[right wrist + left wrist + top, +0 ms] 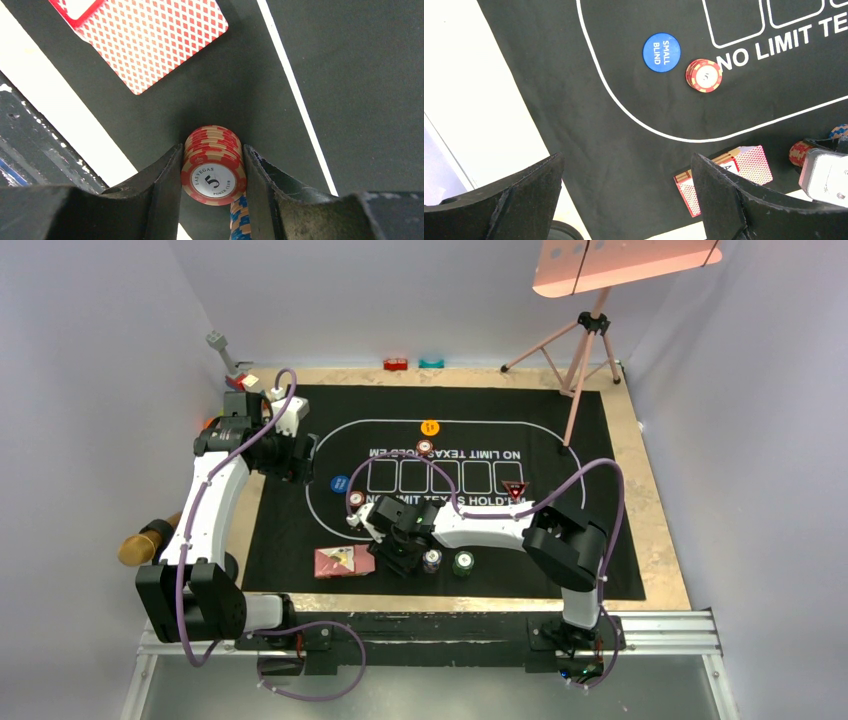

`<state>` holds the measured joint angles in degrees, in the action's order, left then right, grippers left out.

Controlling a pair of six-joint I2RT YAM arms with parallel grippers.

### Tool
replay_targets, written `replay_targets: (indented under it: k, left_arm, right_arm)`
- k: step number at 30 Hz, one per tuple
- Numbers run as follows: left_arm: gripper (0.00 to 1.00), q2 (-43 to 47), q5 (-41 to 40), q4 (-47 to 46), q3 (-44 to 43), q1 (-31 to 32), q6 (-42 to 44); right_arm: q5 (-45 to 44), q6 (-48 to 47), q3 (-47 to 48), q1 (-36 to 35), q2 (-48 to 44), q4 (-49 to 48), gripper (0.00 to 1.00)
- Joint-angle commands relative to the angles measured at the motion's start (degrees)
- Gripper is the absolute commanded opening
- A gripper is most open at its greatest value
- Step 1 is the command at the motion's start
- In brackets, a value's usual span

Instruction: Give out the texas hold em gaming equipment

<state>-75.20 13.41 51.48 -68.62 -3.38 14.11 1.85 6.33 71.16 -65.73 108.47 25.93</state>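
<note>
My right gripper [212,176] is shut on a stack of red poker chips [214,164]; its fingers press both sides of the stack, which stands on the black mat [350,100]. A blue chip stack [240,222] shows just below it. The red-backed card deck [150,35] lies close by, near the mat's front edge [338,561]. In the top view the right gripper [405,558] sits left of the blue-grey [432,561] and green [462,563] stacks. My left gripper [626,195] hangs open above the mat, empty, near the blue small-blind disc [661,52] and another red stack [704,75].
An orange disc [430,427] with a red stack [425,447] lies at the mat's far side, and the dark triangle marker [515,490] to the right. Toy blocks [396,364] sit at the back wall, a pink tripod [585,340] at back right, a gold object [150,540] at left.
</note>
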Motion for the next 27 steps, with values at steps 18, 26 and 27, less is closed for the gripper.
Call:
replay_targets:
  k: [18,26,27]
  left_arm:
    - [1.00,2.2,-0.2,-1.1,-0.5,-0.4,0.5]
    - [1.00,2.2,0.1,-0.9,-0.6,-0.5,0.7]
    - [1.00,2.2,0.2,-0.9,-0.6,-0.4,0.8]
  right_arm:
    - [-9.7,6.9,6.5,13.3,-12.0,2.5,0.00]
    - [-16.9,17.5,-4.1,28.5,-17.5,3.9,0.00]
    - [-16.5,18.8,-6.0,30.2,-18.3,3.4,0.00]
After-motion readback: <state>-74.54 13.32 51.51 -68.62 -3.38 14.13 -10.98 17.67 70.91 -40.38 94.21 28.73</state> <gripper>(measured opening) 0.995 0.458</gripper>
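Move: In among the stacks by the near edge, the right hand already grips the top of the red chip stack; the red triangle marker it heads for lies about 18 cm ahead, 25 cm to its right and 3 cm lower. The blue stack stands some 6 cm to this hand's right and 1 cm ahead, the green stack 13 cm right and 1 cm ahead. From the left hand the marker is roughly 6 cm ahead, 50 cm right and 18 cm below. Lifting its pinched red chips off the rest of the stack, the right hand first rises almost straight, then sweeps forward and to the right over the mat towards the red triangle marker, about 17 cm out and 13 cm right, ending some 9 cm higher. The wrist turns about 40 degrees clockwise; the fingers keep their grip. ##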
